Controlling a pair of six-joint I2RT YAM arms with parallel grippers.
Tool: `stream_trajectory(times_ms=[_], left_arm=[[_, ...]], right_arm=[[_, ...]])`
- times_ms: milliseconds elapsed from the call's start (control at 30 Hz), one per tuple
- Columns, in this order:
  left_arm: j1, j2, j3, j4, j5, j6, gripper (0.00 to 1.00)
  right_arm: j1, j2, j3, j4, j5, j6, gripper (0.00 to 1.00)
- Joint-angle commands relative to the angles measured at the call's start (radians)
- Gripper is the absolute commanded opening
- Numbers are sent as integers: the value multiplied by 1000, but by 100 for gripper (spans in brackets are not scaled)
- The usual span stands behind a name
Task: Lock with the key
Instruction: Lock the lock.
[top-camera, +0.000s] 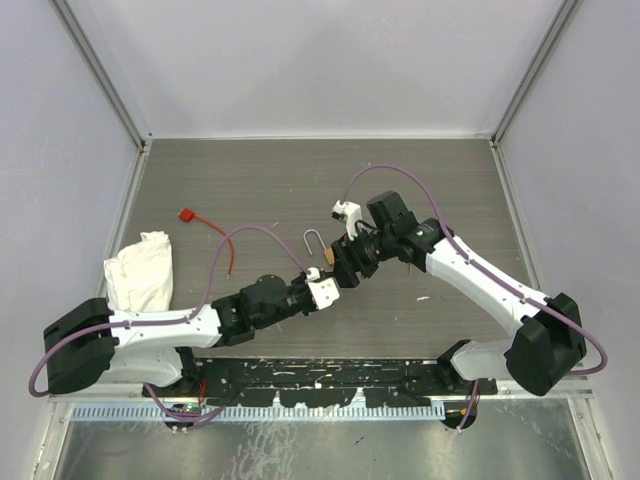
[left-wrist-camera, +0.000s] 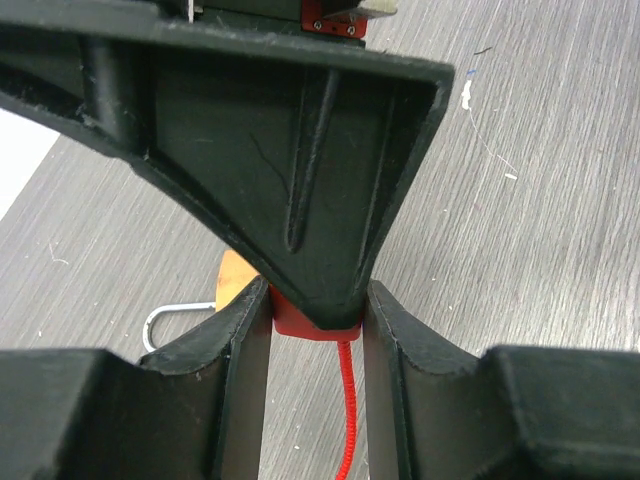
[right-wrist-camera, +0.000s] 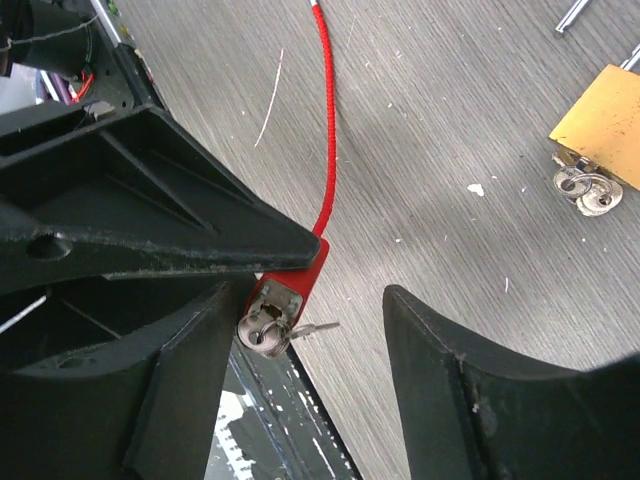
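My left gripper (left-wrist-camera: 318, 300) is shut on a small red lock body (left-wrist-camera: 296, 318), and a red cord (left-wrist-camera: 346, 400) runs out of it. In the right wrist view the same red lock (right-wrist-camera: 295, 275) shows its metal end face, with the key (right-wrist-camera: 268, 330), a tiny silver bunch on a ring, sticking out of it. My right gripper (right-wrist-camera: 310, 297) is open around that end. The key sits close to its left finger (right-wrist-camera: 190, 380) and far from its right finger (right-wrist-camera: 470, 390). From above, both grippers (top-camera: 335, 275) meet at the table's middle.
A brass padlock (right-wrist-camera: 600, 115) with its own small keys (right-wrist-camera: 585, 192) lies on the table just beyond, its silver shackle (top-camera: 313, 242) open. A white cloth (top-camera: 145, 270) lies at the left. A red cord with a red tab (top-camera: 186, 214) lies nearby. The table's middle is directly below the lock.
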Motion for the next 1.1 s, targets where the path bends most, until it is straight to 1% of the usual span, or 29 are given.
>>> stream_trajectory(times_ms=[0,133,367,433,500,633,667,700,800,900,1000,1067], left_arm=[[-6,10,59,86,-22,-19,0],[-7,26,76,87,-36,-46,0],[-9,49,100,79,-79,-100,0],[-9,51,103,72,-84,-110,0],[-9,46,104,61,-86,-119,3],[-9,14,88,45,-80,-143,23],[-9,1,79,45,-75,-151,30],[-9,-14,67,44,-70,-161,39],[-9,-70,17,53,-53,-196,56],[-10,-136,-62,118,-21,-235,75],[-9,-204,-147,166,6,-265,84],[-9,-248,-174,167,26,-270,86]], right_arm=[[8,17,35,62,27,53,62],[13,31,43,73,38,67,51],[17,29,44,68,53,60,24],[17,25,43,68,52,57,15],[17,16,41,69,45,54,10],[8,-2,26,86,2,46,3],[0,-8,21,94,-15,45,3],[-8,-13,15,102,-35,44,2],[-28,-37,-10,132,-100,27,1],[-46,-78,-54,175,-166,9,1],[-69,-115,-101,208,-223,-3,1],[-90,-135,-115,217,-267,-14,1]])
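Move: The red cable lock, its key in the metal end, is still pinched at the left gripper's fingertips, its middle about 1 cm to that hand's right. From the open right gripper the lock is roughly 1 cm to the left, 1 cm back and 1 cm below, already between the jaws. The brass padlock lies about 10 cm ahead of the right hand and 14 cm below, neither left nor right; its open shackle is some 13 cm ahead and 5 cm left. Ease the right gripper about 1 cm left, slightly forward and down, shutting its fingers to pinch the lock's metal key end while the left hand keeps its hold and shifts about 1 cm forward and down. Then open the left fingers wide, release the lock and pull away left, back and up, about 4.5 cm, as the right hand keeps its grip and lifts some 1.5 cm, drifting back and right. ##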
